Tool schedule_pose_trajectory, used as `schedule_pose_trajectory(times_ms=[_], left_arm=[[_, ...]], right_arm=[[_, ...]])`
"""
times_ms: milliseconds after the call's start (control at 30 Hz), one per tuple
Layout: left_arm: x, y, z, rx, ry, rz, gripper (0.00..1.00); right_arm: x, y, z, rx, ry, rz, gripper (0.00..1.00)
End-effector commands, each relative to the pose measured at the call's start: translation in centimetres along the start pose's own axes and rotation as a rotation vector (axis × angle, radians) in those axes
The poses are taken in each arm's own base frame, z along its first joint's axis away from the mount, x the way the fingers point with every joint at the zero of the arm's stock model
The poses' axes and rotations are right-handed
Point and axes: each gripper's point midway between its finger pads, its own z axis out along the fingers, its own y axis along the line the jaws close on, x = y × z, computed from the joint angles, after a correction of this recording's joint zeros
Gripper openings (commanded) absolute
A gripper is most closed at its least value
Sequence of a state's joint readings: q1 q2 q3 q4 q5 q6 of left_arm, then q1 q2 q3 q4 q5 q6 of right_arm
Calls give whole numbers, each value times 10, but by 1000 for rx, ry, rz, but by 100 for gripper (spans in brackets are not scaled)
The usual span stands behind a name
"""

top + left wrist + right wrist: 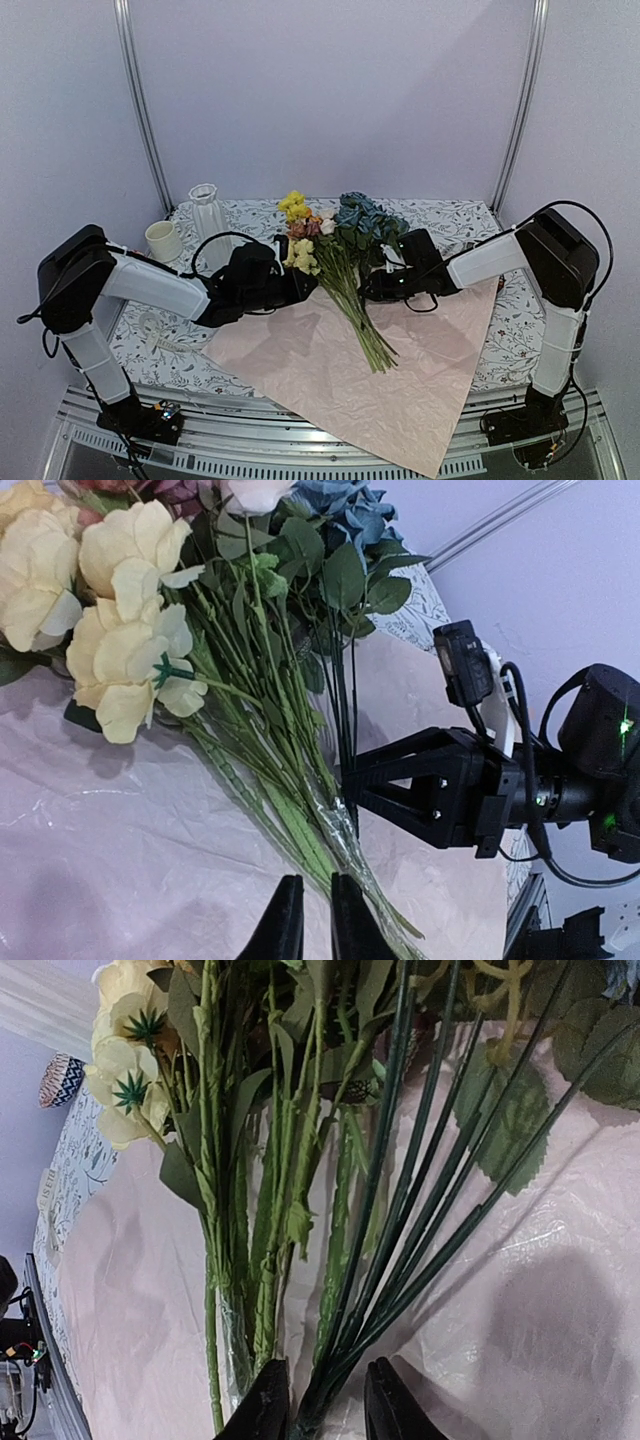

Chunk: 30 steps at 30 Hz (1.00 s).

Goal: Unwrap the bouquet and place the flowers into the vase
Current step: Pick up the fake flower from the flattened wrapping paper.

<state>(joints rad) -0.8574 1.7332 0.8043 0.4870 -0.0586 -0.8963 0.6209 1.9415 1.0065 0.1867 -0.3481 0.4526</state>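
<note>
The bouquet is unwrapped: its pale pink paper (pixel 420 370) lies spread flat on the table. The flowers (pixel 330 235) rest across it, stems (pixel 362 325) pointing toward the near edge. The white ribbed vase (pixel 207 218) stands upright at the back left, holding nothing. My left gripper (pixel 308 287) (pixel 315 880) sits just left of the light green stems (pixel 290 810), slightly open, nothing between its fingers. My right gripper (pixel 368 288) (pixel 326 1365) is on the other side, jaws open a little around the dark green stems (pixel 400 1260), with a gap beside them.
A cream mug (pixel 163 241) stands left of the vase. A floral-print cloth (pixel 505 335) covers the table under the paper. A corner of the paper hangs over the near edge (pixel 425 460). Metal frame posts (pixel 140 100) rise at the back.
</note>
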Motion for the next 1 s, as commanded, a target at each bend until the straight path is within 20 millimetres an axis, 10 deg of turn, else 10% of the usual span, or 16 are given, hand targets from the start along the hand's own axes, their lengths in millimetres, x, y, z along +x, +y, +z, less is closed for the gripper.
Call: schedule_pose_trajectory(times_ms=[0, 433, 967], left_arm=[[-2, 0, -5, -5, -8, 19, 12], [-1, 1, -10, -2, -7, 14, 12], [-4, 0, -19, 2, -19, 25, 13]], right_arm=[[-1, -13, 9, 53, -1, 43, 28], [-27, -3, -17, 74, -115, 69, 4], [-56, 8, -83, 154, -314, -30, 5]])
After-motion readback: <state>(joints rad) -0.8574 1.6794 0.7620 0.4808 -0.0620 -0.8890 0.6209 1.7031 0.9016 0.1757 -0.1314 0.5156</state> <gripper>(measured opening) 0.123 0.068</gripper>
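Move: The blue flower's dark stems lie right at the right hand's fingertips, about 1 cm ahead and 1 cm below. Its blue blooms are some 18 cm ahead and slightly right; the other flowers' green stems run about 4 cm to the hand's left, level with it, and the cream blooms 12 cm left and 8 cm ahead. From the left hand, the dark stems lie roughly 9 cm right, 3 cm ahead and 8 cm down. The right hand eases in 1 cm, pinches the blue flower's stems, then lifts about 7 cm, drawing 4 cm right. ##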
